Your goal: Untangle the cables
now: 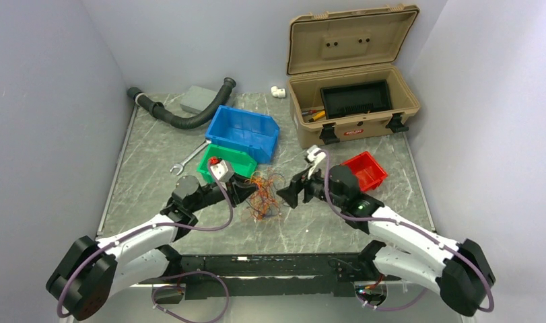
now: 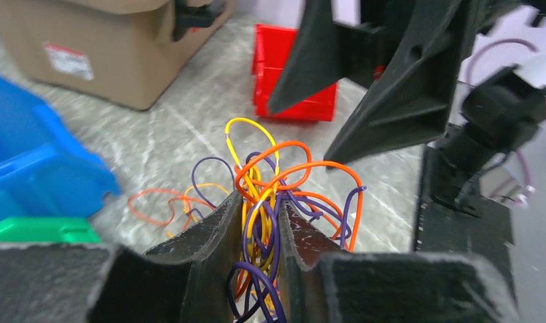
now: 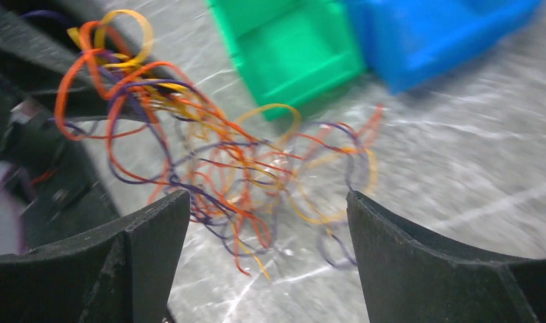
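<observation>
The cables (image 1: 264,195) are a loose tangle of thin orange, yellow and purple wires hanging from my left gripper above the marbled table between both arms. My left gripper (image 1: 242,192) sits at the tangle's left edge. In the left wrist view its jaws (image 2: 260,202) stand only narrowly apart, with a bundle of the cables (image 2: 283,168) running loosely through the gap. My right gripper (image 1: 291,195) is at the tangle's right side. Its jaws (image 3: 268,202) are wide open and empty, with the cables (image 3: 209,155) hanging in the air just beyond the fingertips.
A green bin (image 1: 226,161) and a blue bin (image 1: 246,131) stand close behind the tangle. A red bin (image 1: 365,169) is to the right, near an open tan toolbox (image 1: 354,101). A wrench (image 1: 189,158), black hose (image 1: 182,114) and grey block (image 1: 197,99) lie at back left.
</observation>
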`<state>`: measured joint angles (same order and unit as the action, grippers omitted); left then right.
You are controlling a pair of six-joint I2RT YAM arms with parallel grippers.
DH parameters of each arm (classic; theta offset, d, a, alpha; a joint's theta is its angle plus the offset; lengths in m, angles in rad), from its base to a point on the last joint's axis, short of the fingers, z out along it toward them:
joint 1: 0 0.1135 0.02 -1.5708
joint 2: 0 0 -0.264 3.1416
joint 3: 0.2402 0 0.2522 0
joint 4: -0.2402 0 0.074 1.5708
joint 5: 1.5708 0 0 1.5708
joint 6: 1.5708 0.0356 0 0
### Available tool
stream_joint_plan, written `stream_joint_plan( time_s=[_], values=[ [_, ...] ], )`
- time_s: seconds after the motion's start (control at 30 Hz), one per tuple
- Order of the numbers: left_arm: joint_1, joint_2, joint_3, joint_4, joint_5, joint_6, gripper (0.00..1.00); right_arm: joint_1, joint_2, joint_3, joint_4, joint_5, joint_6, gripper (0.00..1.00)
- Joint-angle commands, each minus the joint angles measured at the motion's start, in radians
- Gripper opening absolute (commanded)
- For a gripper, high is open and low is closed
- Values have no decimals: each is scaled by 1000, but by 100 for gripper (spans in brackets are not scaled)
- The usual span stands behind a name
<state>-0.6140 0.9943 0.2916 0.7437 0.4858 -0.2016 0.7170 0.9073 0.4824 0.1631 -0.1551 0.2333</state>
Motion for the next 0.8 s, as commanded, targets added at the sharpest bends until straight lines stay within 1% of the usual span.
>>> stream_joint_plan(
  time_s=[0.0,0.07,0.2,0.23,0.3,0.33,0.37,0.4,0.43,0.47,0.5,0.53,0.57,0.6,0.7,0.77],
  values=[
    [0,38,-5,213,238,-49,29,33,77,89,138,-350,-74,88],
    [0,58,-1,250,279,-68,30,42,101,92,156,-378,-83,88],
    [-2,88,10,275,331,-91,31,51,144,90,230,-469,-68,89],
    [-1,95,9,288,334,-99,32,56,160,94,238,-463,-62,87],
    [-1,105,9,314,338,-110,31,61,191,99,243,-452,-62,79],
    [0,110,9,318,341,-113,31,64,202,99,253,-451,-60,72],
    [-1,114,11,320,341,-115,30,65,212,97,263,-448,-55,61],
    [0,116,12,318,339,-118,28,65,216,92,274,-442,-49,39],
    [0,116,14,309,331,-117,28,66,214,88,276,-426,-45,24],
    [-1,113,16,291,312,-115,29,65,205,85,272,-402,-43,11],
    [0,107,17,264,289,-107,33,66,192,82,258,-348,-38,2],
    [-1,97,20,231,259,-97,41,65,173,79,239,-272,-32,0],
    [-1,83,23,190,227,-84,52,65,152,72,218,-207,-26,0],
    [0,67,28,146,194,-71,61,65,126,63,201,-145,-23,0],
    [-2,30,33,52,108,-33,78,64,37,24,175,9,-5,0],
    [-3,32,34,23,52,-33,88,63,-22,-8,190,-8,-8,0]
  ],
)
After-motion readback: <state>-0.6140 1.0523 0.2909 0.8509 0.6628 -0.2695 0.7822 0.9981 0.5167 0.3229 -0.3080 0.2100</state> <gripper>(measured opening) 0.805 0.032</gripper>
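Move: The top of the cable bundle sticks out between the left gripper's nearly shut fingers, about 2 cm to the left hand's right and level with it in height. The open right gripper has that same tuft some 10 cm to its left, a centimetre back and about level in height. From the right hand, the green tray lies roughly 13 cm ahead and 20 cm left, the blue bin 22 cm ahead and 16 cm left, the red bin 10 cm ahead and 24 cm right, all about 12 cm lower. Bring the open right gripper left about 7 cm and back 5, turning it some 25 degrees counter-clockwise, and shut it on the bundle beside the left fingers, while the left hand draws back and slightly right, turning clockwise. Then open the left fingers wide to let go; ease both hands a little forward, left turning counter-clockwise and right clockwise, the right also rising and going back right with its hold kept. ##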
